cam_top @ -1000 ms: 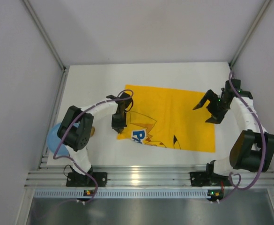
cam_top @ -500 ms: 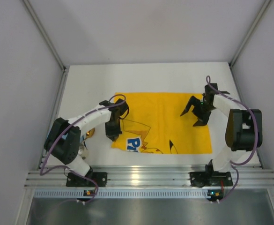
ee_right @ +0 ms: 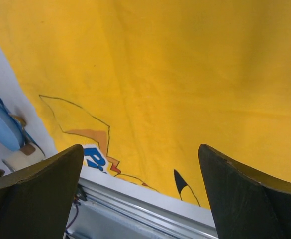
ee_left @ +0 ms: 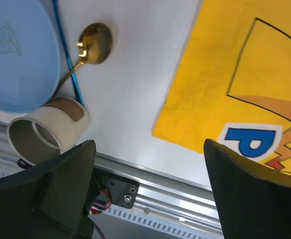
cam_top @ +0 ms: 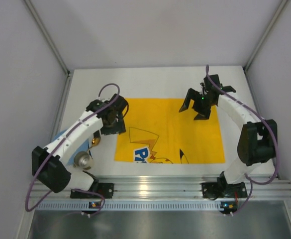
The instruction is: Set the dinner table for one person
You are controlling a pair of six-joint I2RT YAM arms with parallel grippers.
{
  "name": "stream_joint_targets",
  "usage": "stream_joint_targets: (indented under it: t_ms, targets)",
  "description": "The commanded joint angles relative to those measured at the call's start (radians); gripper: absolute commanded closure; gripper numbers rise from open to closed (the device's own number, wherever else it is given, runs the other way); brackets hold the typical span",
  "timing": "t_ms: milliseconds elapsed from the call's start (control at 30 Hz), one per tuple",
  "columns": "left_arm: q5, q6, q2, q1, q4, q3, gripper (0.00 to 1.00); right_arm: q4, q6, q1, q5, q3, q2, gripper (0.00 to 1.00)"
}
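Note:
The dinner table (cam_top: 155, 82) is a white tabletop with a yellow cartoon-printed placemat (cam_top: 175, 134) lying flat in its middle, square to the edges. My left gripper (cam_top: 113, 128) hovers just off the mat's left edge, open and empty; in the left wrist view the left gripper (ee_left: 150, 199) frames bare table and the mat's near left corner (ee_left: 180, 134). My right gripper (cam_top: 194, 110) hangs open over the mat's far right part, holding nothing. The right wrist view shows the right gripper (ee_right: 140, 194) above the yellow cloth (ee_right: 185, 74).
A blue plate (ee_left: 16, 59), a gold spoon (ee_left: 93, 42), a thin blue stick (ee_left: 68, 59) and an upright beige cup (ee_left: 46, 132) lie at the table's near left. The ridged aluminium rail (cam_top: 150, 188) runs along the near edge. Grey wall panels stand on three sides.
My left gripper has opened and let go of the mat, moving back and left off its edge. The mat went from skewed to flat and square. The right gripper moved left and farther back.

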Motion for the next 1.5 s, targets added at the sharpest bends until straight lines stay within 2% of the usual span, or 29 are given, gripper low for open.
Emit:
stream_joint_targets:
  t_ms: [0, 133, 267, 400, 500, 833, 1033, 1300, 1367, 1467]
  targets:
    - [-0.125, 0.05, -0.006, 0.039, -0.083, -0.045, 0.05, -0.057, -0.009, 0.06, 0.016, 0.034, -0.08, 0.0]
    - [-0.191, 0.104, -0.003, 0.08, -0.046, -0.088, 0.06, -0.06, -0.018, 0.086, 0.011, -0.03, -0.109, 0.0]
    - [-0.219, 0.167, 0.014, 0.123, 0.061, -0.133, 0.09, -0.064, -0.038, 0.092, 0.007, -0.078, -0.135, 0.0]
    - [-0.239, 0.228, 0.124, 0.153, 0.156, -0.153, 0.11, -0.089, -0.07, 0.094, 0.013, -0.087, -0.163, 0.0]
    - [-0.268, 0.256, 0.239, 0.154, 0.222, -0.147, 0.16, -0.107, -0.091, 0.091, 0.027, -0.092, -0.186, 0.0]
    - [-0.313, 0.277, 0.406, 0.174, 0.287, -0.134, 0.26, -0.138, -0.096, 0.092, 0.051, -0.188, -0.29, 0.0]
    - [-0.3, 0.288, 0.437, 0.205, 0.316, -0.128, 0.38, -0.141, -0.101, 0.089, 0.054, -0.244, -0.335, 0.0]
    - [-0.305, 0.319, 0.503, 0.238, 0.347, -0.108, 0.52, -0.17, -0.134, 0.08, 0.07, -0.218, -0.328, 0.0]
    - [-0.308, 0.33, 0.511, 0.251, 0.358, -0.107, 0.6, -0.173, -0.142, 0.077, 0.071, -0.21, -0.327, 0.0]
    - [-0.291, 0.342, 0.523, 0.261, 0.374, -0.11, 0.83, -0.178, -0.151, 0.071, 0.076, -0.207, -0.321, 0.0]
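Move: The golden spoon lies about 12 cm left of the left hand, 3 cm ahead and 14 cm below. Its neighbours on the table: the blue fork, 4 cm ahead and 16 cm left; the mug, 7 cm back and 18 cm left; the blue plate, 1 cm ahead and some 27 cm left. From the right hand the spoon is roughly 57 cm left, 9 cm back and 11 cm below. Left hand swings left and sinks some 13 cm, closing on the spoon; the right draws back 10 cm. ##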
